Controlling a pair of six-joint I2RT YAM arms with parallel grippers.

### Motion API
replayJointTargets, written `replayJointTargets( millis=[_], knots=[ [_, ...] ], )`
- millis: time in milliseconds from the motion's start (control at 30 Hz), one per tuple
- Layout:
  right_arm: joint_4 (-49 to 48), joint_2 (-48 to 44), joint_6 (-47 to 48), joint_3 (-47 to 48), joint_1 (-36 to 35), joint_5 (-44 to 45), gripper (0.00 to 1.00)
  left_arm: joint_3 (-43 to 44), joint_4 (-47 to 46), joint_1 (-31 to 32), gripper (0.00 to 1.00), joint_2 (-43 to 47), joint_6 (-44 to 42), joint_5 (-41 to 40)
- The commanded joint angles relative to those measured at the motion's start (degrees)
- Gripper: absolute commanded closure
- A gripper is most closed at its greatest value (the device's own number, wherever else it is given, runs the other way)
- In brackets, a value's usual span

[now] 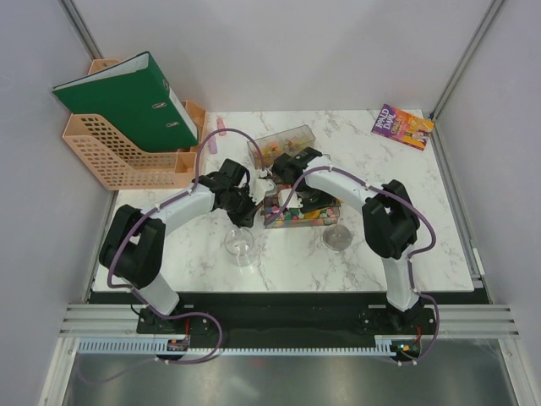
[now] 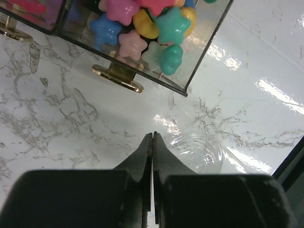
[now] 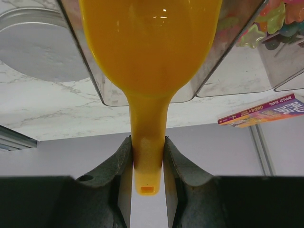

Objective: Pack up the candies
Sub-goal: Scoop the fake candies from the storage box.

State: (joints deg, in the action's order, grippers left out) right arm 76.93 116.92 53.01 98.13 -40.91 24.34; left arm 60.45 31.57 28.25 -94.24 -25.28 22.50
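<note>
The candies (image 2: 142, 26) are star-shaped sweets in pink, blue, yellow and teal, heaped in a clear box (image 1: 301, 211) at mid-table. They also show through the box wall in the right wrist view (image 3: 270, 21). My right gripper (image 3: 147, 140) is shut on the handle of an orange scoop (image 3: 148, 42), whose bowl lies against the clear box. In the top view the right gripper (image 1: 283, 173) hangs over the box's far side. My left gripper (image 2: 153, 135) is shut with nothing in it, just left of the box (image 1: 248, 210) and above a clear cup (image 2: 202, 152).
The clear cup (image 1: 239, 245) stands near the front left of the box; a round lid (image 1: 337, 237) lies to its right. A second clear box (image 1: 283, 144) sits behind. File trays with a green binder (image 1: 127, 106) are at back left, and a book (image 1: 402, 127) at back right.
</note>
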Motion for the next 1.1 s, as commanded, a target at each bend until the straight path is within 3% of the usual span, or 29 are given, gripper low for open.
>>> replayJointTargets(
  millis=[0,200,333,467,700,1067],
  knots=[
    [6.75,2.25,-3.53,2.68,-1.28,-4.73,1.0,0.11,-1.95,0.05,0.98,2.74,2.07,-0.88],
    [6.66,4.98,-5.64,7.42,-1.37,-8.07,1.0,0.81,-3.8,0.05,0.97,2.83,2.78,-4.74],
    [6.57,6.38,-7.05,9.27,-1.37,-13.07,1.0,2.3,-5.38,-0.3,0.79,3.27,3.22,-8.96],
    [6.57,7.62,-9.15,12.17,-1.37,-17.99,1.0,4.85,-5.38,-0.56,0.69,4.32,2.87,-11.42],
    [5.17,5.86,-11.0,12.09,-1.2,-23.63,1.0,8.37,-4.59,-1.35,0.68,5.91,1.99,-14.68],
    [-7.04,-2.49,-15.84,0.75,-1.02,-27.94,1.0,10.48,-3.54,-3.73,0.62,7.84,-0.82,-21.27]
  ],
)
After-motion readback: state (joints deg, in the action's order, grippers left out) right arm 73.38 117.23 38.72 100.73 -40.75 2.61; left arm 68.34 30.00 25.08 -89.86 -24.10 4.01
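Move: The candies I am scooping lie in the nearest compartment of the divided box, about 14 cm left of my right hand, 3 cm back and some 7 cm lower. The round lid sits 11 cm back and 3 cm right of that hand, near table height. From my left hand the candies are roughly 13 cm right and 3 cm ahead, a little lower; the round jar is 8 cm back and 2 cm left. Still gripping the scoop's handle, I drive my right hand left about 6 cm, sinking slightly and drawing back about 3 cm, pushing the scoop into the candies while rolling it some 20 degrees so its bowl end lifts. I turn it clockwise too. My left hand rises and goes forward and left beside the box, opening and turning counter-clockwise. ##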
